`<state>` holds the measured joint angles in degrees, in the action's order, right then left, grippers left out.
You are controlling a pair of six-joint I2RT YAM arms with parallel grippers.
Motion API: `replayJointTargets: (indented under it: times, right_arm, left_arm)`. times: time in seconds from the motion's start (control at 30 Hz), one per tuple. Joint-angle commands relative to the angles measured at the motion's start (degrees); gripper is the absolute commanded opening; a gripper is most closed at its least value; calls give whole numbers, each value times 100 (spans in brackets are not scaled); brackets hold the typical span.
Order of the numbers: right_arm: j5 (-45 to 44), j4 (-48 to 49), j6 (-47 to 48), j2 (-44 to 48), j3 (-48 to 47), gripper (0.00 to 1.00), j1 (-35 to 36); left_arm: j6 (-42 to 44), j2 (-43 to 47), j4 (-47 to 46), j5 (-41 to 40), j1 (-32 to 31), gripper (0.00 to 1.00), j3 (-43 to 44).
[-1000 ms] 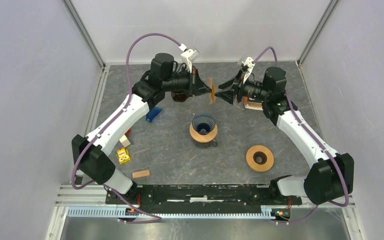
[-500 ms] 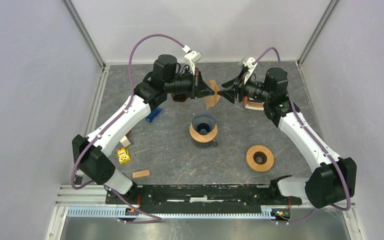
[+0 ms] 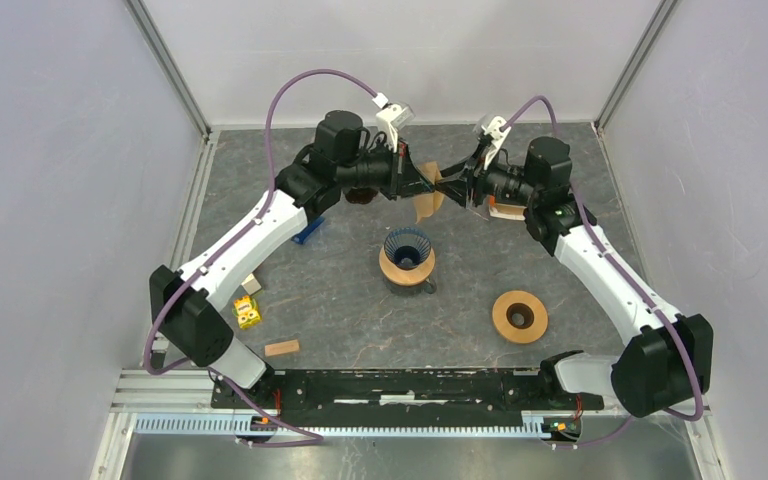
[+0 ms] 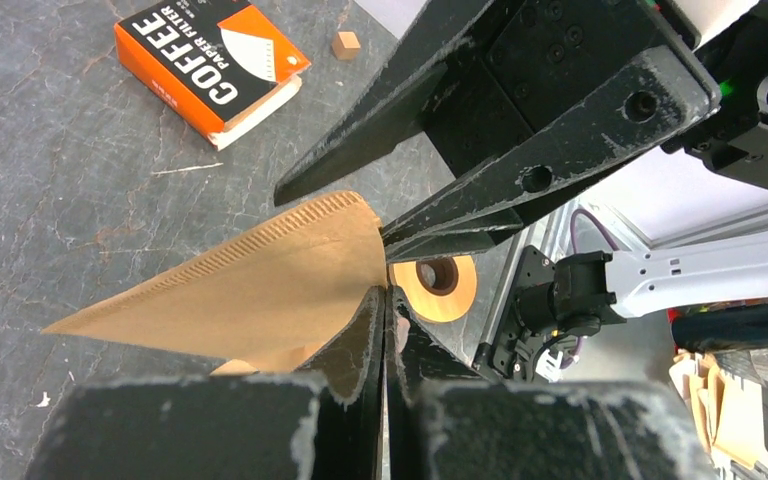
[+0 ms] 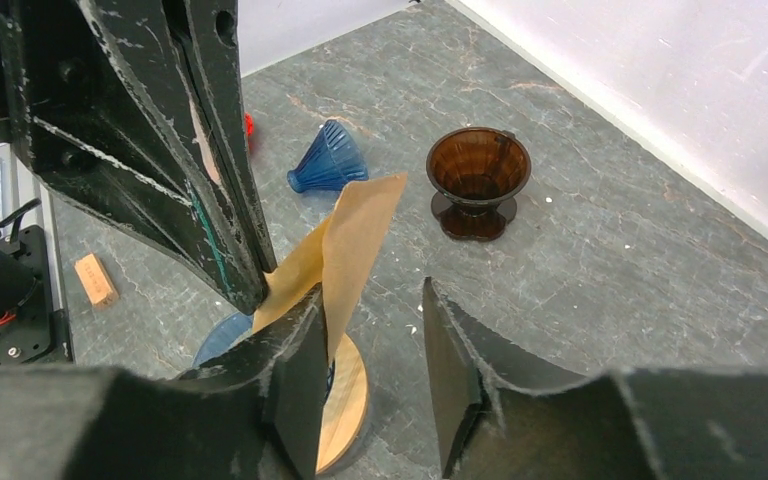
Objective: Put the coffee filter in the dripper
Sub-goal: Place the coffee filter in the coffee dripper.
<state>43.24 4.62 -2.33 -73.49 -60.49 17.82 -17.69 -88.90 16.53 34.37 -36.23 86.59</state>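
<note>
A brown paper coffee filter [image 3: 425, 205] hangs in the air above the back of the table, pinched at its corner by my left gripper [image 3: 436, 183], which is shut on it [image 4: 385, 292]. The flattened filter [image 4: 260, 290] fans out to the left in the left wrist view. My right gripper [image 3: 450, 186] faces the left one tip to tip and stands open [image 5: 370, 340]. The filter's edge [image 5: 355, 240] lies between its fingers, against the left finger. The blue dripper [image 3: 407, 247] sits on a wooden ring below and in front of the filter.
An orange coffee filter box [image 4: 210, 65] lies under the right arm. A dark brown dripper [image 5: 477, 175] and a blue cone on its side [image 5: 328, 160] are at the back left. A spare wooden ring [image 3: 520, 316] is front right. Small blocks [image 3: 281, 348] lie front left.
My left gripper has moved right with the filter, which now hangs tilted downward. The right gripper's fingers have come around the filter's edge and narrowed a little.
</note>
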Motion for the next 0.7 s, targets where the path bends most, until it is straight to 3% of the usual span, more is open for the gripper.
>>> replayJointTargets:
  times: [0.0,0.23,0.5,0.67]
  right_arm:
    - [-275,70,-84,47,-42,38,97]
    - [-884,-69,-341,53,-122,1,118]
    - [-1198,364,-1913,46,177,0,121]
    - [-1385,482,-2391,105,401,0,80]
  left_arm:
    - [177,-68,-197,-111,-34,2,348]
    - [480,-27,25,-670,-41,3,480]
    - [854,-241,429,-2112,-410,58,924]
    - [1127,-272,489,-2534,-752,70,794]
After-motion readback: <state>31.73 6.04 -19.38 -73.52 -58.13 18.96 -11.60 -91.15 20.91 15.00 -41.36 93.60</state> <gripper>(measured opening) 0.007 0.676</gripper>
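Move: The coffee filter is pinched in the shut left fingertips, its middle roughly 2 cm ahead of, 1 cm right of and 2 cm below that hand. From the right hand it lies about 2 cm to the left, 1 cm back and 1 cm below. The blue dripper sits about 10 cm back, 6 cm left and 18 cm below the right hand; the brown dripper some 11 cm ahead, 17 cm left and 26 cm below. The coffee filter changes hands in the air: the right fingers, half open around its edge, shut and pinch it while that hand eases about 1.5 cm forward, sinks late by as much, and rolls and turns clockwise, some 20 degrees in all. Once they have closed, the left fingers open wide and let go, the left hand shifting about 3 cm forward and slightly up, turning some 10 degrees counter-clockwise. ##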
